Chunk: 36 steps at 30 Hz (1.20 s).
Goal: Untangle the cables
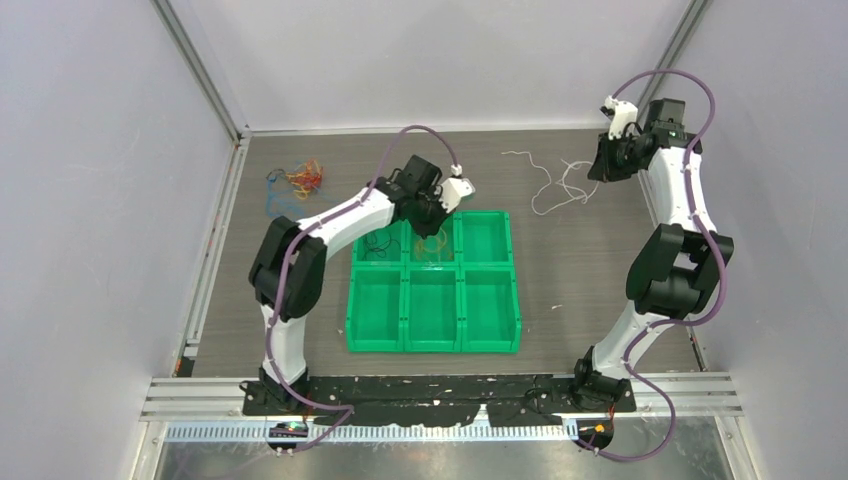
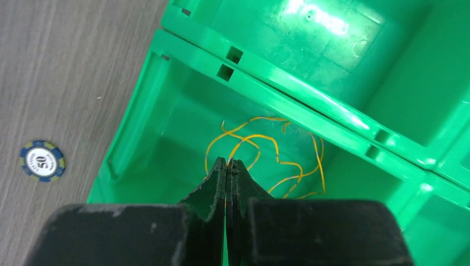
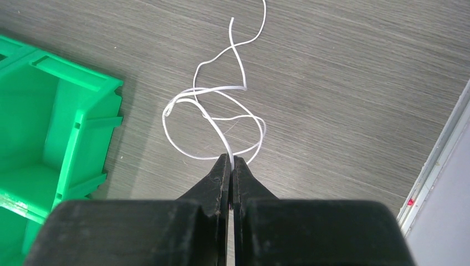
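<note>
My left gripper (image 2: 228,161) is shut on a thin yellow-orange cable (image 2: 277,160), whose curls lie inside a green bin (image 2: 138,111). From above, that gripper (image 1: 432,228) hangs over the back middle bin with the yellow cable (image 1: 435,248) under it. My right gripper (image 3: 231,158) is shut on a white cable (image 3: 220,132) that loops over the grey table. It (image 1: 598,172) is at the far right, and the white cable (image 1: 548,180) trails to its left. A tangle of orange, red and blue cables (image 1: 300,180) lies at the back left. A black cable (image 1: 378,241) sits in the back left bin.
Six green bins (image 1: 433,345) form a two-by-three block at the table's middle; its corner (image 3: 77,105) shows left of my right gripper. A blue and white chip (image 2: 42,160) lies on the table beside the bins. Grey walls and metal rails (image 1: 215,230) enclose the table.
</note>
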{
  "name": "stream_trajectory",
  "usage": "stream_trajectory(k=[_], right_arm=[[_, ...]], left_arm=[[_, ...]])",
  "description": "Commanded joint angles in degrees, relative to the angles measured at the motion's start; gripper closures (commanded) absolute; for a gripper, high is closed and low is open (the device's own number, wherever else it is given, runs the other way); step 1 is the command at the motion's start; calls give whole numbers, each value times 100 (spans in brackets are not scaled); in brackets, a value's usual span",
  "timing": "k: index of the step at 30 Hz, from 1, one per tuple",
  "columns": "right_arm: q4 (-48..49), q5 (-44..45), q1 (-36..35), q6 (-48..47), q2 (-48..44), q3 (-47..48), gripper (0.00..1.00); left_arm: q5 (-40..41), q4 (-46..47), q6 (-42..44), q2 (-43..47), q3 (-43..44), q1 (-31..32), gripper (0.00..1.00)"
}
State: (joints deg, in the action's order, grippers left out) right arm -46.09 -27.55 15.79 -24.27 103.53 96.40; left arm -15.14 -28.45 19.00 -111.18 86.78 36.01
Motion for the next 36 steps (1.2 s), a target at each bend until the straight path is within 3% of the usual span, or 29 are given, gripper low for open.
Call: stream_trajectory(k=[1,3,9,14,22,26,28,31,34,36], right_arm=[[-200,-271,-126,-234,-241,-21,95],[-278,-308,-240,-349,-219,-65,95],[-350,-48,-766,-615,-90,-6,95],[-185,195,-1052,-623,241,287,95],[-155,551,-1212,-254,1550,1617,91],[-166,659,-1276,-274,2178,2255,78],[-114,694,-1300,-287,2457,2521,66],[253,920,-1333,-264,2777,2669,37],[551,1097,-1370,-381,2968,2724,18],[488,1120,-1384,-588,3135,2896,13]], left_arm=[[289,-592,215,-377,625,38,100],[183,-949,114,-399,933,-1,94],[-651,-1127,-189,447,1249,-181,47],[-998,-1637,11,863,1511,-197,26],[-1279,-1927,-157,898,1652,-479,23],[-1475,-1812,-378,1048,1653,-605,22],[-1460,-1771,-410,1105,1675,-633,22],[-1445,-1783,-462,1130,1768,-672,22],[-1425,-1875,-491,1109,1900,-728,22],[-1413,-1893,-534,1106,1949,-765,22]])
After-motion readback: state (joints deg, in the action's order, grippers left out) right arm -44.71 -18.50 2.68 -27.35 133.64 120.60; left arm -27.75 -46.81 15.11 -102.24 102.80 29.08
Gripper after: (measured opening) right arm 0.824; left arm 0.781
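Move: My left hand holds the yellow cable over the green box's middle far compartment, whose floor lies about 6 cm below. The black cable's compartment is some 12 cm left and 1 cm farther out; the poker chip is 13 cm ahead, 7 cm left. My right hand grips the white cable's end; the stretch it heads for lies about 13 cm ahead, 8 cm left and 17 cm below, and the loose loops 8 cm ahead, 2 cm left. With my left hand I dip a bit over the middle far compartment, open wide to let the yellow cable go, then rise about 15 cm and hover. My right hand carries the white cable's end left some 8 cm, turning slightly counter-clockwise, then heads forward and down about 10 cm each, opening wide to release it and coming over the cable's far stretch. ##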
